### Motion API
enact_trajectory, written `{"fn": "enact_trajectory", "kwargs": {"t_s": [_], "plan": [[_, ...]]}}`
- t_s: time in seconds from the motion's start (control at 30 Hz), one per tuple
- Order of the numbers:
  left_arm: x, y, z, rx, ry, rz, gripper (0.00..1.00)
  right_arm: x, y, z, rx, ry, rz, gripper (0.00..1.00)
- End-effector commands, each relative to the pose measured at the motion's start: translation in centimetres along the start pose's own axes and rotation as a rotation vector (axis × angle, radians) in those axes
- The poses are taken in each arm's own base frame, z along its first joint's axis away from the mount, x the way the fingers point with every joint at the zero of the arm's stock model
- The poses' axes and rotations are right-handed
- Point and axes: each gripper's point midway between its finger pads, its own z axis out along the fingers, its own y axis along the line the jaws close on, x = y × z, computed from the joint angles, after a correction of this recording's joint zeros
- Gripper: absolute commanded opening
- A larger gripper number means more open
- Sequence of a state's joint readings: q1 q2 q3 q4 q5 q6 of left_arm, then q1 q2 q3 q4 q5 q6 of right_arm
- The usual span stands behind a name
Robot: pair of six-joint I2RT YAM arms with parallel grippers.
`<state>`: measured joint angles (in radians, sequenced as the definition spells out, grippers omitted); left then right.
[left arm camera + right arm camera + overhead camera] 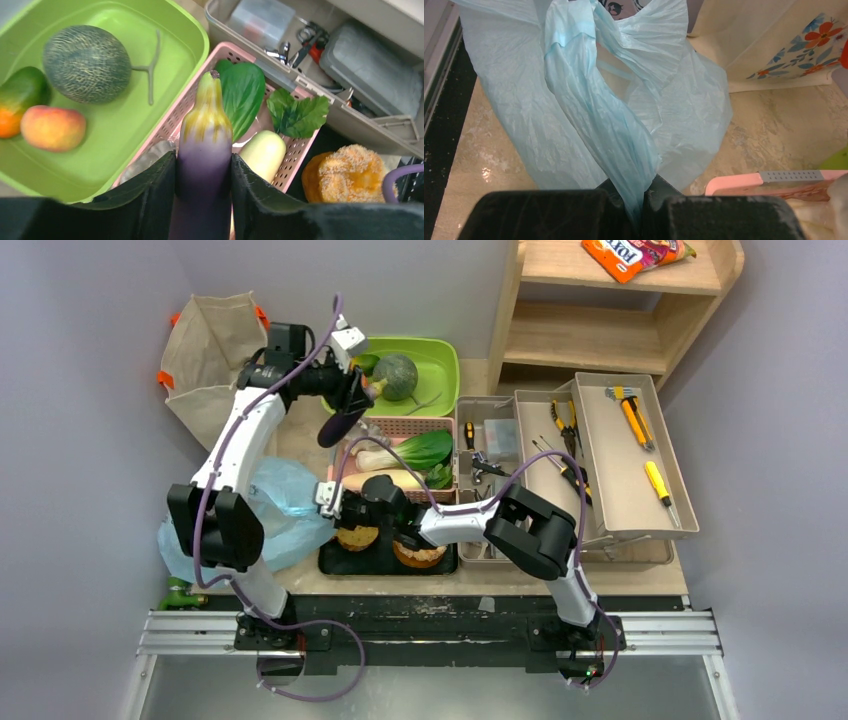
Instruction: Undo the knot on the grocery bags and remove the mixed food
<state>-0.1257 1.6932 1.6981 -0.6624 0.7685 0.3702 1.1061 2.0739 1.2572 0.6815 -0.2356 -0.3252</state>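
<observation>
My left gripper is shut on the purple eggplant, held above the edge between the green tub and the pink basket. The tub holds the green melon, the peach and the green-and-orange mango. The basket holds the leafy greens and the white radish. My right gripper is shut on a handle of the light-blue plastic bag, which hangs open. No knot shows. The canvas tote stands at the back left.
Two orange-topped pastries sit on a black tray under my right arm. An open grey toolbox with tools fills the right side. A wooden shelf behind it carries an orange snack packet.
</observation>
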Motion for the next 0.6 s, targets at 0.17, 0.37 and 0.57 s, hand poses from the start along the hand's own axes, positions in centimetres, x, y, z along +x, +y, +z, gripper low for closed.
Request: {"fn": "enact_trajectory", "kwargs": {"t_s": [0.17, 0.37, 0.57], "plan": [[-2.0, 0.8, -0.1, -0.048, 0.063, 0.026, 0.75, -3.7, -1.3, -0.7, 0.037, -0.081, -0.017, 0.0], [-7.0, 1.6, -6.6, -0.166, -0.053, 0.007, 0.87, -4.3, -2.6, -0.4, 0.075, -0.09, 0.024, 0.0], [-2.7, 6.1, -16.5, -0.433, 0.139, 0.074, 0.86, -8.4, -5.1, -0.9, 0.12, -0.16, 0.064, 0.0]]}}
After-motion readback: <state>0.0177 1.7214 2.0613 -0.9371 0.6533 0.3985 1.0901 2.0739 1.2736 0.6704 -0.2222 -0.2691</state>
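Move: The eggplant, held in the left hand, is going to the free middle of the pink basket, about 8 cm to that hand's right, 3 cm back and 15 cm below. From the same hand, the pale bulbs lie almost straight below, the leafy greens 18 cm right and 3 cm back, the white radish 8 cm right and 10 cm back, the peach 11 cm ahead and 2 cm right. From the right hand, that spot is some 12 cm ahead, 12 cm right and slightly lower. The eggplant is let go over the pink basket: the left hand sinks about 3 cm, edging right, while its fingers spread wide. Emptied, it then climbs some 10 cm and swings about 9 cm left, away from the basket and towards the canvas tote, the wrist turning counter-clockwise. ##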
